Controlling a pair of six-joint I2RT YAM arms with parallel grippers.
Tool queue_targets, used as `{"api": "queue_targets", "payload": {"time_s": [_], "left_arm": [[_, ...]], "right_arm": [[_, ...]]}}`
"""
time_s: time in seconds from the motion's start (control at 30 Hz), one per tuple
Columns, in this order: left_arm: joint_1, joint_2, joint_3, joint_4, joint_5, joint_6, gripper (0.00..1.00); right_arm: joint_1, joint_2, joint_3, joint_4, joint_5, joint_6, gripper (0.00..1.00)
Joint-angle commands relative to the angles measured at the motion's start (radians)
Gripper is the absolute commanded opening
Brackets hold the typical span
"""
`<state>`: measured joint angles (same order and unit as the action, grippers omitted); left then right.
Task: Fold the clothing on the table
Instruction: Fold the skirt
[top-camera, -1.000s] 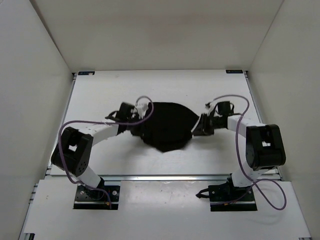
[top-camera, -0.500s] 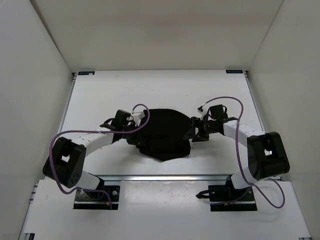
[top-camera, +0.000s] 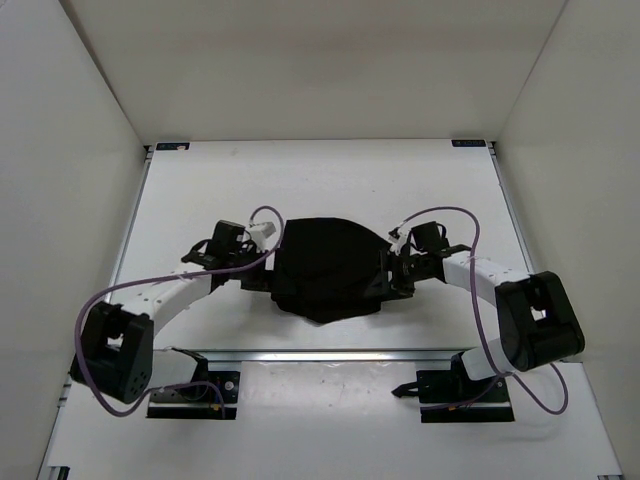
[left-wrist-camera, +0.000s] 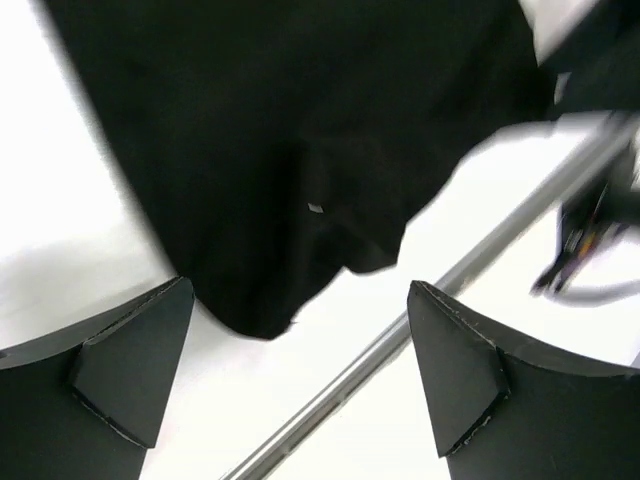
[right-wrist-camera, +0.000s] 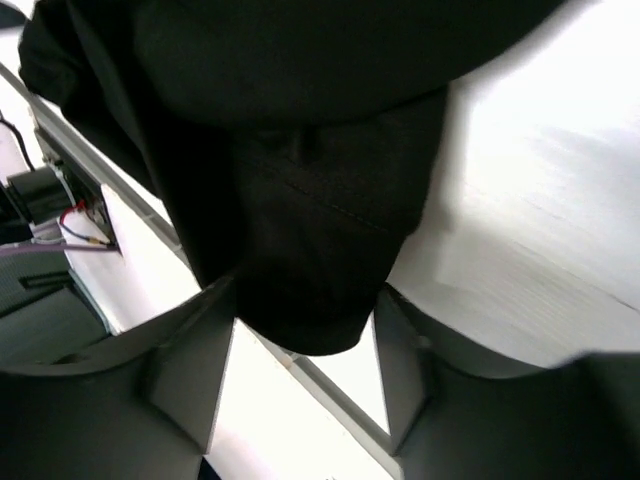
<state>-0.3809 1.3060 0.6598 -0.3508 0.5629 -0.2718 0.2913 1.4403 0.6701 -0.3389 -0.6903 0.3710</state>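
Note:
The black clothing (top-camera: 328, 268) lies bunched in a compact heap on the white table (top-camera: 200, 190), close to its near edge. My left gripper (top-camera: 264, 279) is at the heap's left edge. In the left wrist view this gripper (left-wrist-camera: 300, 288) is wide open, and the clothing (left-wrist-camera: 300, 130) lies just ahead of its fingers (left-wrist-camera: 130, 370) with nothing gripped. My right gripper (top-camera: 392, 276) is at the heap's right edge. In the right wrist view its jaws (right-wrist-camera: 307, 288) stand apart, with a rounded fold of the clothing (right-wrist-camera: 300, 200) lying in the gap.
The metal rail (top-camera: 330, 353) of the near table edge runs just below the clothing and shows under both grippers (left-wrist-camera: 400, 345) (right-wrist-camera: 340, 390). White walls stand on the left, right and far sides. Purple cables (top-camera: 440, 215) loop over both arms.
Both arms have drawn back toward the near edge, taking the clothing with them. The left gripper has opened wide, and the right jaws have parted.

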Motion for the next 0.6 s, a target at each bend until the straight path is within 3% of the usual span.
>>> {"api": "queue_targets", "payload": {"time_s": [0.0,0.1,0.2,0.3,0.37,0.5,0.57], "left_arm": [[0.091,-0.080,-0.038,0.012,-0.061,-0.154,0.99],[0.106,-0.080,-0.058,0.023,-0.109,-0.265,0.98],[0.053,-0.059,-0.063,0.033,-0.130,-0.322,0.94],[0.010,-0.030,-0.080,0.047,-0.132,-0.386,0.89],[0.011,-0.008,-0.100,0.052,-0.121,-0.420,0.86],[0.034,-0.036,-0.158,0.056,-0.094,-0.464,0.80],[0.042,-0.068,-0.193,0.073,-0.107,-0.504,0.72]], "right_arm": [[0.032,0.017,-0.018,0.047,-0.029,0.019,0.51],[0.037,0.037,-0.021,0.052,-0.038,0.025,0.43],[0.043,0.042,-0.035,0.060,-0.049,0.023,0.29],[0.046,0.034,-0.055,0.064,-0.060,0.023,0.06],[0.040,0.022,-0.069,0.066,-0.049,0.011,0.00],[0.037,-0.010,-0.102,0.067,-0.052,0.003,0.00],[0.029,-0.018,-0.119,0.077,-0.057,0.003,0.00]]}}
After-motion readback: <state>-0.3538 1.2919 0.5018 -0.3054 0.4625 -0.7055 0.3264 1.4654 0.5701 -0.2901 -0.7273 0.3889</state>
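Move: The skirt's near left corner lies about 3 cm back, 2 cm right and 4 cm below the left hand; its far left corner is some 16 cm ahead and 3 cm right. The near right corner sits between the open right fingertips, roughly 2 cm back, 1 cm left and 2 cm below that hand point, with the table's front rail 16 cm back, straight behind it. Right hand pinches its skirt corner, drawing back 3.5 cm; left, partly closing, sinks 4 cm towards its own. ##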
